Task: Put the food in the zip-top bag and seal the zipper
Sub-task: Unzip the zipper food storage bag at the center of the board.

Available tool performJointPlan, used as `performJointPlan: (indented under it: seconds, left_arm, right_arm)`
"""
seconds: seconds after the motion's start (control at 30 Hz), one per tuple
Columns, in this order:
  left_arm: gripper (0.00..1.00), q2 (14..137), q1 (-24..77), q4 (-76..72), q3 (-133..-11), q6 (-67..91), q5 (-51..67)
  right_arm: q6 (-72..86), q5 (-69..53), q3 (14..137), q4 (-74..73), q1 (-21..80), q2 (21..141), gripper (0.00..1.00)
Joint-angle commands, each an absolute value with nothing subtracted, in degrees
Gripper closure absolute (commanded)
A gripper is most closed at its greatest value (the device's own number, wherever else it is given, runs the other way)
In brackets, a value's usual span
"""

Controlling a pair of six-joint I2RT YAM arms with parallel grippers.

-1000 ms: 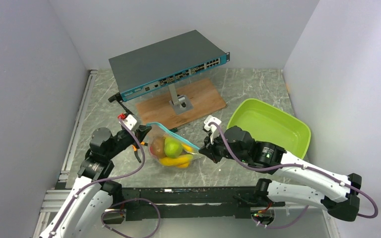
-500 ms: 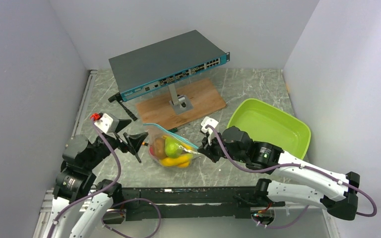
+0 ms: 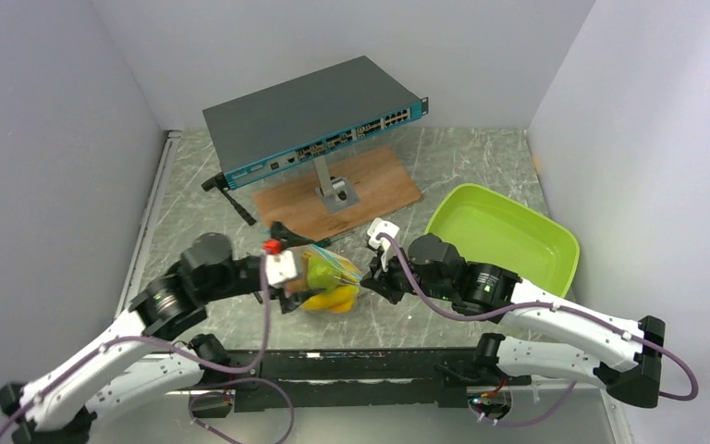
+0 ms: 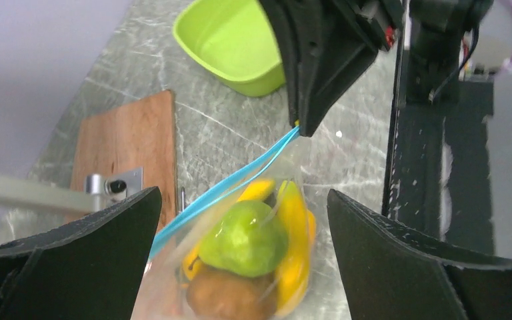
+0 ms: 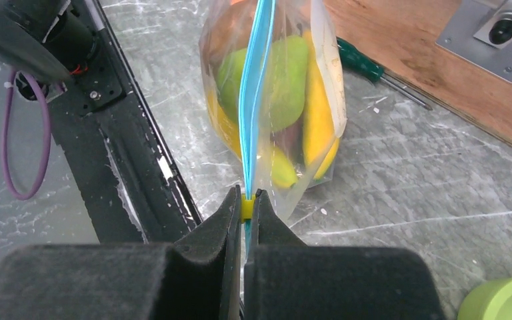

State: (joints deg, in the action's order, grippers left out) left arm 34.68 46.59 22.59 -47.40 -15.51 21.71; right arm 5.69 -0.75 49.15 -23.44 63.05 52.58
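The clear zip-top bag (image 3: 331,283) stands on the table holding the food: a green pear (image 4: 243,237), a yellow banana (image 4: 297,247) and a brown round fruit (image 4: 223,297). Its teal-blue zipper (image 5: 253,87) runs along the top edge and looks slightly open. My right gripper (image 5: 243,200) is shut on the zipper's near end, at a small yellow slider. My left gripper (image 4: 243,197) hovers wide open over the bag's other side, a finger on each side and touching nothing. From above, the left gripper (image 3: 298,252) partly hides the bag, and the right gripper (image 3: 371,278) is at its right corner.
A lime-green tray (image 3: 504,231) sits at the right. Behind the bag a wooden board (image 3: 370,185) carries a stand with a grey network switch (image 3: 310,116). A green-handled screwdriver (image 5: 360,63) lies by the board. A black rail (image 3: 361,365) runs along the near edge.
My left gripper let go of the bag's left end, opened wide, drew back left, then swung in over the bag. The right gripper stayed shut on the zipper end and shifted slightly left.
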Motion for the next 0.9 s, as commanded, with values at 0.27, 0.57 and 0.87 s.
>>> performJointPlan:
  seconds: [0.27,0.57,0.87]
  left_arm:
    - [0.14,50.4,57.2,11.0,-45.7,-37.6,11.5]
    - [0.89,51.0,57.3,14.5,-45.7,-37.9,11.5]
    - [1.0,43.3,57.2,11.3,-40.5,-35.8,13.2]
  right_arm:
    - [3.4,-4.9,50.0,-19.1,63.2,51.5,1.0]
    - [3.4,-2.4,47.4,-14.8,63.1,49.5,0.71]
    - [2.9,6.4,36.5,-3.3,62.9,41.0,0.43]
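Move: The blue zipper strip of the bag, just on my side of the yellow slider, lies about 5 cm right, 3 cm ahead and 7 cm below my open left hand. The slider itself is about 9 cm right, 1 cm ahead and 8 cm down. Under the zipper the pear sits some 3 cm ahead, 2 cm right and 18 cm down. My right hand already pinches the slider, with that stretch of zipper about 4 cm left, 2 cm ahead and 1 cm above. I bring my wide-open left hand down about 7 cm and some 5 cm right, a little forward too, tipping its fingertips downward roughly 20 degrees, then shut them on the zipper strip close beside the slider. As the left fingers close, my right hand lets go of the slider end, opening just over halfway while it lifts 1–2 cm and sinks back. ##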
